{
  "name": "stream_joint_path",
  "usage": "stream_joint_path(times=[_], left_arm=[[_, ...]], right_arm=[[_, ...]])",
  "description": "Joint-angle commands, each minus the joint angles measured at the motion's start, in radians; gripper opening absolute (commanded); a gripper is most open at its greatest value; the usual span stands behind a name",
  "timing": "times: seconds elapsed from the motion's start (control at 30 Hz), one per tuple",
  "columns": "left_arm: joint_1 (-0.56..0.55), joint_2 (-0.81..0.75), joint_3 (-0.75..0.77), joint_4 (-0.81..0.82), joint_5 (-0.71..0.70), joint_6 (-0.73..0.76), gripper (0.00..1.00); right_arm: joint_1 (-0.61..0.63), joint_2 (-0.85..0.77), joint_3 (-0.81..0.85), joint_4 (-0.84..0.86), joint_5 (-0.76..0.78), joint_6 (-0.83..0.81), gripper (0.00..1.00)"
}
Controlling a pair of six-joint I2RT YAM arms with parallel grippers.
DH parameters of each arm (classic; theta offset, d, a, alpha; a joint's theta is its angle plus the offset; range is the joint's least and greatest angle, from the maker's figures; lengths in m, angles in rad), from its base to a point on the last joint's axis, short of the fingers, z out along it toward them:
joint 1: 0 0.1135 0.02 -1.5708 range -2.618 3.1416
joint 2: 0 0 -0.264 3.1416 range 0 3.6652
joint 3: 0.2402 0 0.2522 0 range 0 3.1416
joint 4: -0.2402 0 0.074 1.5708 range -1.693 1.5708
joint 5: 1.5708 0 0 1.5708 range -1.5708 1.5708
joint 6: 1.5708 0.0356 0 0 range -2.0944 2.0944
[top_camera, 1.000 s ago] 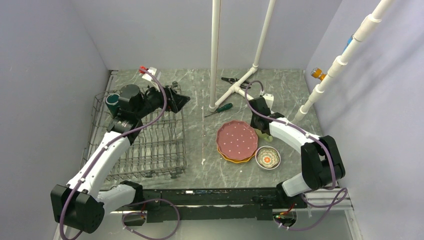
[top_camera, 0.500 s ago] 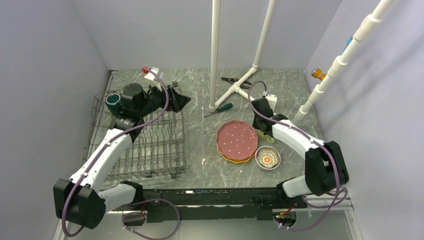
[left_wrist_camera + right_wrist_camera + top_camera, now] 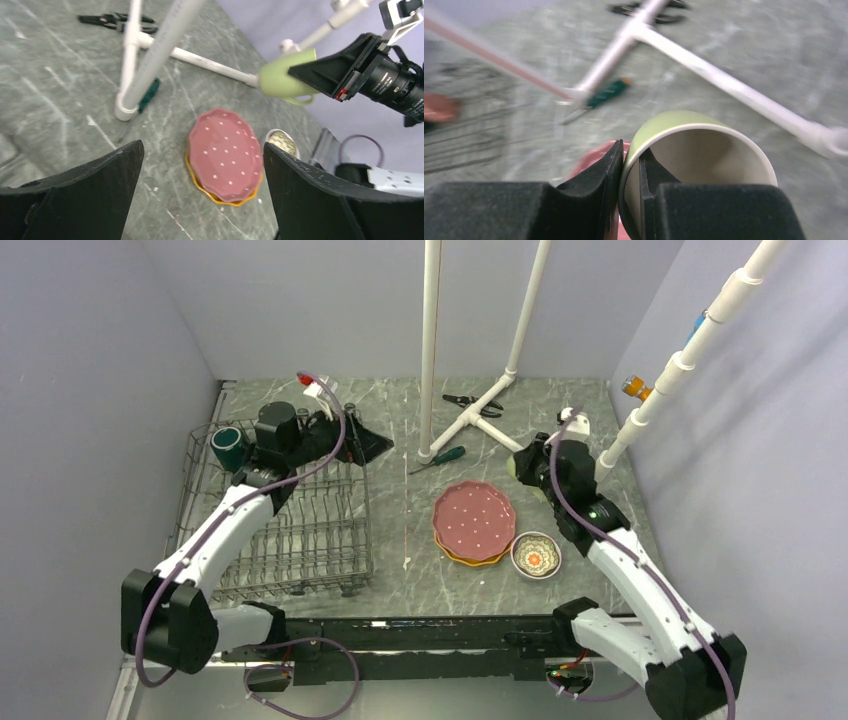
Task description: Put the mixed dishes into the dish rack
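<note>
My right gripper (image 3: pixel 532 461) is shut on the wall of the light green mug (image 3: pixel 518 464), one finger inside the rim and one outside (image 3: pixel 630 160), holding it off the table beyond the plates. The mug (image 3: pixel 696 145) points its mouth at the wrist camera. On the table, the pink dotted plate (image 3: pixel 474 518) lies on the yellow-orange plate (image 3: pixel 470 559), and the floral bowl (image 3: pixel 536 556) sits beside them. My left gripper (image 3: pixel 368 446) hangs open and empty at the far right corner of the dish rack (image 3: pixel 300 540). A dark green mug (image 3: pixel 226 446) stands in the rack's far left corner.
A white pipe frame (image 3: pixel 470 415) rises from the table's back centre, with a green-handled screwdriver (image 3: pixel 441 458) and pliers (image 3: pixel 462 399) near its foot. Another white pipe (image 3: pixel 680 360) slants up at the right. Grey walls close in both sides.
My right arm has swung up and back, lifting the light green mug from beside the plates. My left gripper has shifted a little to the right and its jaws have spread slightly.
</note>
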State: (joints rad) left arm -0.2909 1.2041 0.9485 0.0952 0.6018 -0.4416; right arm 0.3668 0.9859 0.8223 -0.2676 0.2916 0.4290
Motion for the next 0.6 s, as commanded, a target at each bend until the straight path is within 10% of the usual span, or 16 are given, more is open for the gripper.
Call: stream_joint_path(times=[0.0, 0.27, 0.57], left_arm=[[0.004, 0.06, 0.015, 0.258, 0.236, -0.15, 0.94], [-0.081, 0.121, -0.163, 0.87, 0.318, -0.463, 0.99], [-0.161, 0.1, -0.249, 0.96, 0.217, -0.362, 0.94]], right_arm=[[0.003, -0.132, -0.06, 0.348, -0.422, 0.112, 0.0], [0.025, -0.085, -0.247, 1.037, -0.589, 0.812, 0.0], [0.159, 0.026, -0.139, 1.176, -0.551, 0.937, 0.0]])
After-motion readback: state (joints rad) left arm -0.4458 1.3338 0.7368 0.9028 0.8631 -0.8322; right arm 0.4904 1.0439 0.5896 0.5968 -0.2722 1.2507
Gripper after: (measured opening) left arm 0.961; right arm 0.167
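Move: Out to the left hand's right, roughly 38 cm off and nearly level fore and aft, the green mug sits about 8 cm lower. The right hand already pinches it by its wall; from that hand the left gripper is some 37 cm left, 1 cm ahead and 7 cm higher. Also from the right hand, the pink plate is 10 cm left, 8 cm back and 20 cm down; the screwdriver 18 cm left, 13 cm ahead. Swinging the green mug left and up over the pink plate's side, the right hand travels about 16 cm left and 9 cm up, easing back a little, as its wrist rolls some 60 degrees (left side rising) and swings counter-clockwise, grip kept. The left hand, fingers still wide open, comes right and back to meet it, rolling its left side down and turning clockwise. ##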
